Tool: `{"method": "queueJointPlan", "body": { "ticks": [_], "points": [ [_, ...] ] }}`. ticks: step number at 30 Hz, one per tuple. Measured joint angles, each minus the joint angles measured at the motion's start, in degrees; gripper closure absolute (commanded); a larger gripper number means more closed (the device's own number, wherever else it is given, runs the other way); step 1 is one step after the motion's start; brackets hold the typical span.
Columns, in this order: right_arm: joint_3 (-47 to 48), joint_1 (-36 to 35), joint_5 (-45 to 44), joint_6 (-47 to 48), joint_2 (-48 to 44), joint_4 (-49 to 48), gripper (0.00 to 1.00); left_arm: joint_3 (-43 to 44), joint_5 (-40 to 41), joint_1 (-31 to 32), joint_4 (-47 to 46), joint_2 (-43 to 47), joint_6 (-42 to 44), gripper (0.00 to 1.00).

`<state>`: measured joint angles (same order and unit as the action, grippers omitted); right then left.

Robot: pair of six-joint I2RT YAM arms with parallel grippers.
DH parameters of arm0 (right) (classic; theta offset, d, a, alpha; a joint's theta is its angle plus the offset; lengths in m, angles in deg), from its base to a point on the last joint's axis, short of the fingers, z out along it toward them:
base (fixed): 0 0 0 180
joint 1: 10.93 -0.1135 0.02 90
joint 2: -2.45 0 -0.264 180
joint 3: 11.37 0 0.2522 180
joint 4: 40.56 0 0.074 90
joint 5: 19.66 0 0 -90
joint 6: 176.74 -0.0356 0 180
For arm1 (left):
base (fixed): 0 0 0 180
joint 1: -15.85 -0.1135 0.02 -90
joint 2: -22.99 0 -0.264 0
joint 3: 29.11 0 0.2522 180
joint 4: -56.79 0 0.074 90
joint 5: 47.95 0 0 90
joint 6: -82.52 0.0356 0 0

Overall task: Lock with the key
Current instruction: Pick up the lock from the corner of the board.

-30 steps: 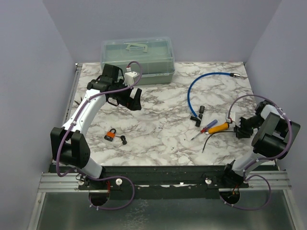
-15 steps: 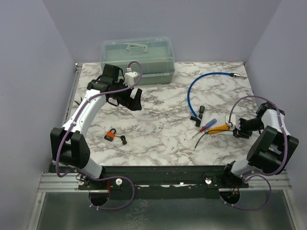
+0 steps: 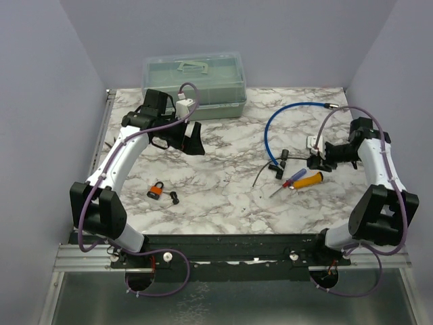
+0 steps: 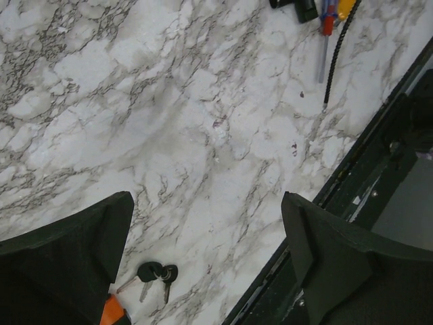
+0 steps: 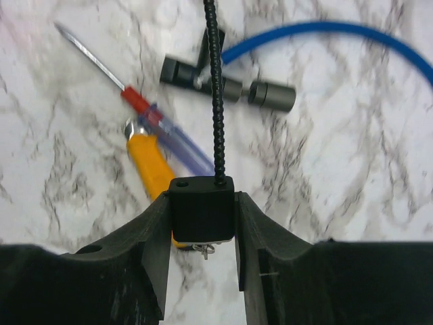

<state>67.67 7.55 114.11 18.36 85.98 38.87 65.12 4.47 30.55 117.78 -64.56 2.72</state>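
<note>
My right gripper (image 5: 201, 202) is shut on a black cable lock's block-shaped body (image 5: 201, 211). Its ribbed black cable (image 5: 214, 101) runs straight out ahead over the marble. From above, the right gripper (image 3: 318, 158) hangs at the table's right side and the cable's free end (image 3: 261, 177) trails left. A small orange padlock (image 3: 157, 190) lies at the near left with a bunch of black-headed keys (image 3: 174, 198) beside it. The keys (image 4: 154, 274) show low in the left wrist view. My left gripper (image 4: 206, 203) is open and empty, well above them, and from above the left gripper (image 3: 193, 141) sits farther back.
A clear lidded box (image 3: 193, 81) stands at the back. A blue cable (image 3: 287, 116) curves at the right. A yellow-handled screwdriver (image 3: 308, 180), a red-and-blue one (image 3: 292, 179) and black connector pieces (image 3: 280, 162) lie just below the right gripper. The table's near edge (image 4: 352, 169) is close.
The right arm swung from the table's right edge inward and farther back, carrying the black lock; its cable dragged to the left. The left gripper barely shifted.
</note>
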Motion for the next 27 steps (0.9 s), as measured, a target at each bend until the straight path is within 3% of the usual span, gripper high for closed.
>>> {"method": "queueJointPlan", "body": {
  "ticks": [9,27],
  "points": [
    [5.75,-13.51,5.70,-14.36,-0.02,-4.07,0.73,3.10,-9.88,1.97,0.26,0.00,-4.48,0.09],
    [5.79,-24.87,5.60,-23.76,-2.75,-14.14,0.73,4.42,-10.58,14.56,0.22,-6.27,-7.87,0.29]
  ]
}}
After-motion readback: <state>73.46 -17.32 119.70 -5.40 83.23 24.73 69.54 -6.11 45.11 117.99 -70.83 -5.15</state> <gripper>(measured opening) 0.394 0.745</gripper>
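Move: The right hand already holds the black lock's block between its fingers; the cable's free end, which the left hand goes for, lies roughly 17 cm to the left hand's right, 11 cm back and 13 cm below. From the right hand that end is about 21 cm left, 8 cm back and 5 cm lower. On the table some 12 cm below the right hand, the yellow handle lies 4 cm left and 1 cm back, the screwdriver 10 cm left and 1 cm back, the black fitting 14 cm left and 4 cm ahead. Leftward, some 14 cm, and up about 7 cm, the right hand carries the black lock past the screwdriver and fitting, cable first, towards the left hand, its fingers keeping their grip. The left hand comes to meet the cable's free end, going right and back by about 12 cm, first rising a little, then sinking again; its wrist swings some 20 degrees, mostly clockwise, and its fingers close by about a quarter but stay well open. ##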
